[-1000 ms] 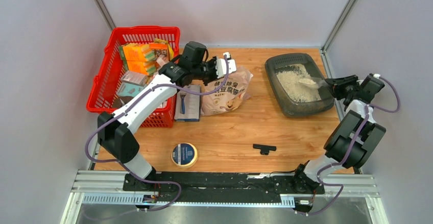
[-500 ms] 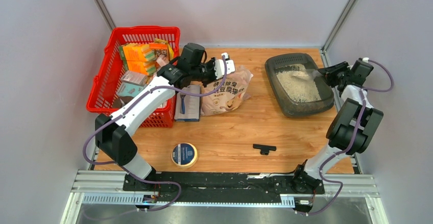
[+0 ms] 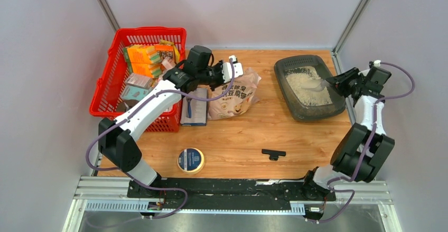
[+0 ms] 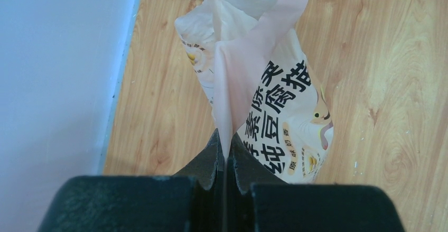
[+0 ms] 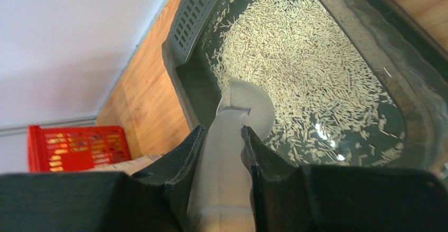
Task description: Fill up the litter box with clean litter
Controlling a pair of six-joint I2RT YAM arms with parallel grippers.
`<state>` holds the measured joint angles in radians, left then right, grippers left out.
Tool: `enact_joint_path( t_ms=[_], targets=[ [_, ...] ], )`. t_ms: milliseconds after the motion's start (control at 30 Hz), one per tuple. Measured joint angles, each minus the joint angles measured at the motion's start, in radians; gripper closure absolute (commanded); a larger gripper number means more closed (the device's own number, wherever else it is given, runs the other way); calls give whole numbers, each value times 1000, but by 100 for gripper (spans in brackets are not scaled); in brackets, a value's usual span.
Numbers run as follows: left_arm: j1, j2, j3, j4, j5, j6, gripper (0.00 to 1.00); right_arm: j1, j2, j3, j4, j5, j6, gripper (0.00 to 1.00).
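Observation:
The dark grey litter box [image 3: 289, 69] sits at the table's back right and also shows in the right wrist view [image 5: 177, 52]. Pale clean litter [image 3: 304, 90] covers much of its floor [image 5: 301, 57]. My right gripper [image 3: 342, 83] [image 5: 222, 131] is shut on the handle of a grey scoop [image 3: 318, 85] whose bowl [image 5: 256, 108] lies low over the litter. My left gripper [image 3: 230, 68] [image 4: 224, 143] is shut on the top edge of the pale pink litter bag [image 3: 235, 97] [image 4: 274, 100], which it holds upright on the table.
A red mesh basket [image 3: 105, 92] full of packets stands at the back left. A flat box with a razor [image 3: 194, 107] lies beside the bag. A blue tape roll [image 3: 190, 160] and a black T-shaped piece [image 3: 273, 154] lie near the front. Walls close in on both sides.
My right gripper carried the scoop toward the box's back right rim, then returned over the litter with the bowl turned down. The left gripper still holds the bag.

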<state>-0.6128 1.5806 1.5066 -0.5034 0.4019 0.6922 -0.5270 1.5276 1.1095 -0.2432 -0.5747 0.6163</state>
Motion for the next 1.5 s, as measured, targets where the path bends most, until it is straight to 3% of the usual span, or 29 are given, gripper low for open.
enact_joint_path(
  t_ms=[233,333,533,667,800,967,1067,1300,1500],
  targets=[
    [0,-23,-58,60,15,-10,99,17,-145,80,-165,21,-234,100],
    [0,-29,-70,74,16,-24,99,56,-175,109,-183,-65,-321,100],
    [0,-55,-107,106,13,-68,99,299,-154,216,-436,-265,-639,100],
    [0,-67,-115,119,4,-93,99,449,-91,292,-691,-290,-869,100],
    [0,-79,-138,139,1,-106,99,468,58,436,-935,-238,-1049,96],
    [0,-107,-177,161,0,-114,99,473,340,661,-1033,-167,-1175,96],
    [0,-113,-183,169,-3,-115,99,484,464,738,-1055,-104,-1207,87],
    [0,-113,-184,179,-11,-114,99,564,590,932,-1146,-10,-1209,54],
    [0,-115,-186,179,-13,-110,100,592,695,973,-1121,46,-1185,40]
  ],
)
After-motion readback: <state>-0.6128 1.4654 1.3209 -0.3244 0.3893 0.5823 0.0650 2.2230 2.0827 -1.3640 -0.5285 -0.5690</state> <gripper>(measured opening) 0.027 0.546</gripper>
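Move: The clear scoop is already in the right hand's grip. The bare tabletop it is taken to, between bag and litter box, lies about 19 cm left, 4 cm back and some 13 cm below that hand. The litter box's middle is roughly 5 cm left, level ahead and 10 cm below; the litter bag about 33 cm left, 4 cm back and 7 cm below. From the left hand, that bare spot lies 18 cm right, 5 cm back and 20 cm below. The scoop is lifted out of the litter box by the right hand and swung about 20 cm left over the box's side, arcing back and then forward again while the hand turns roughly 80 degrees counter-clockwise. The hand then sinks to the table between box and bag, where its fingers open and let go of the scoop. The left hand keeps its pinch on the bag's mouth. ##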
